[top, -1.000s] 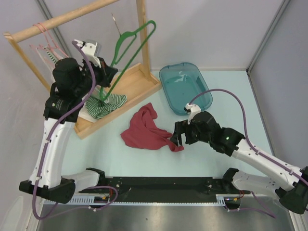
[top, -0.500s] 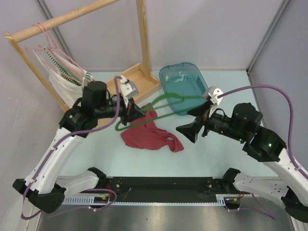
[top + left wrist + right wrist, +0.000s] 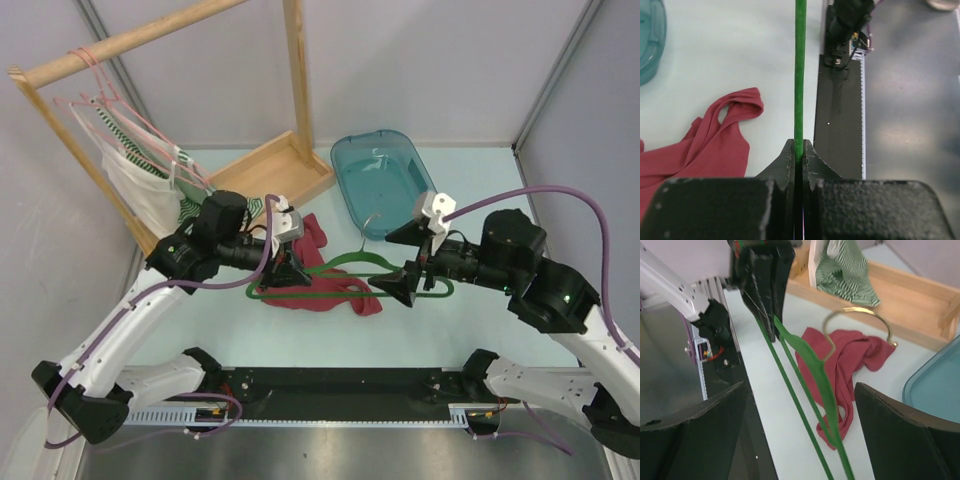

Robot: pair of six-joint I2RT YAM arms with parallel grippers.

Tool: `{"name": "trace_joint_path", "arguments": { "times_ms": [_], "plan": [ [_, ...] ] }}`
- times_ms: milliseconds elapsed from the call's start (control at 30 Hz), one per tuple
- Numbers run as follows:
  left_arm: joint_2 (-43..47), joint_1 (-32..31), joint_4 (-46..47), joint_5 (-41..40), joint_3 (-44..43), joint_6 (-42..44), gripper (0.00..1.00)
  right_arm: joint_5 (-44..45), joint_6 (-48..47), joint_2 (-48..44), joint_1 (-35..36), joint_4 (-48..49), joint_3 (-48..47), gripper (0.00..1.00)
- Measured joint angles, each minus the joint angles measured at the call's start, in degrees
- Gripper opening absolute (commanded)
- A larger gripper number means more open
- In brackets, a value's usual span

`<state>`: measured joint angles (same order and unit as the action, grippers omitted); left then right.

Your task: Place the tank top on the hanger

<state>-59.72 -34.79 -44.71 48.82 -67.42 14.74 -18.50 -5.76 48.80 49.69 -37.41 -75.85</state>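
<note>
The dark green hanger [image 3: 345, 272] hangs level well above the table, its metal hook [image 3: 372, 226] pointing toward the back. My left gripper [image 3: 288, 266] is shut on the hanger's left end; in the left wrist view the green bar [image 3: 800, 75] runs straight out from the closed jaws of that gripper [image 3: 800, 151]. My right gripper [image 3: 382, 270] is open, its fingers either side of the hanger's right half without touching it [image 3: 826, 390]. The dark red tank top [image 3: 312, 282] lies crumpled on the table under the hanger, also seen in the wrist views [image 3: 705, 145] [image 3: 855, 357].
A wooden rack [image 3: 140, 35] at the back left carries pale pink hangers [image 3: 120, 105] with a white garment [image 3: 135, 185] and a striped one [image 3: 190, 205]. Its wooden base tray [image 3: 270, 165] is behind the hanger. A teal tub [image 3: 385, 180] stands at the back right. A black rail [image 3: 340, 385] runs along the near edge.
My left arm carried the hanger from the rack to well above the tank top. My right gripper rose off the tank top, turned, and now straddles the hanger's right side.
</note>
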Motion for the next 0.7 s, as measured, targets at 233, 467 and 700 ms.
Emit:
{"name": "trace_joint_path", "arguments": {
  "times_ms": [233, 467, 700],
  "plan": [
    [1.8, 0.0, 0.0, 7.2, 0.8, 2.4, 0.0, -0.5, -1.4, 1.7, -0.4, -1.7, 2.8, 0.83],
    [2.4, 0.0, 0.2, 11.3, 1.3, 3.3, 0.0, -6.3, -1.2, 3.0, -0.9, -1.0, 4.7, 0.2],
    [1.0, 0.0, 2.2, 10.6, 3.4, 2.7, 0.99, -13.5, 1.2, 1.0, -1.0, 0.9, 9.4, 0.0]
  ]
}}
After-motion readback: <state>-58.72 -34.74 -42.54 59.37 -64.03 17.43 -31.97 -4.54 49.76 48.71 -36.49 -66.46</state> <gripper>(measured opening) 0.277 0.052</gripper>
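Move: The neck of the green hanger, whose left part the left hand already holds, lies about 8 cm below the open right hand, some 3 cm to its left and 2 cm ahead. It is roughly 12 cm to the right of the left hand, 2 cm ahead and 3 cm above. The tank top lies on the table about 10 cm ahead of the left hand, level sideways, 27 cm below; the blue bin about 32 cm ahead of the right hand, 2 cm right. The hanger is carried back about 3 cm and swung some 10 degrees clockwise by the left hand, while the right hand sinks about 6 cm onto its neck, easing back and a little left. The right fingers close from wide and pinch the green neck beside the hook's base; at the end the left fingers start to open. ##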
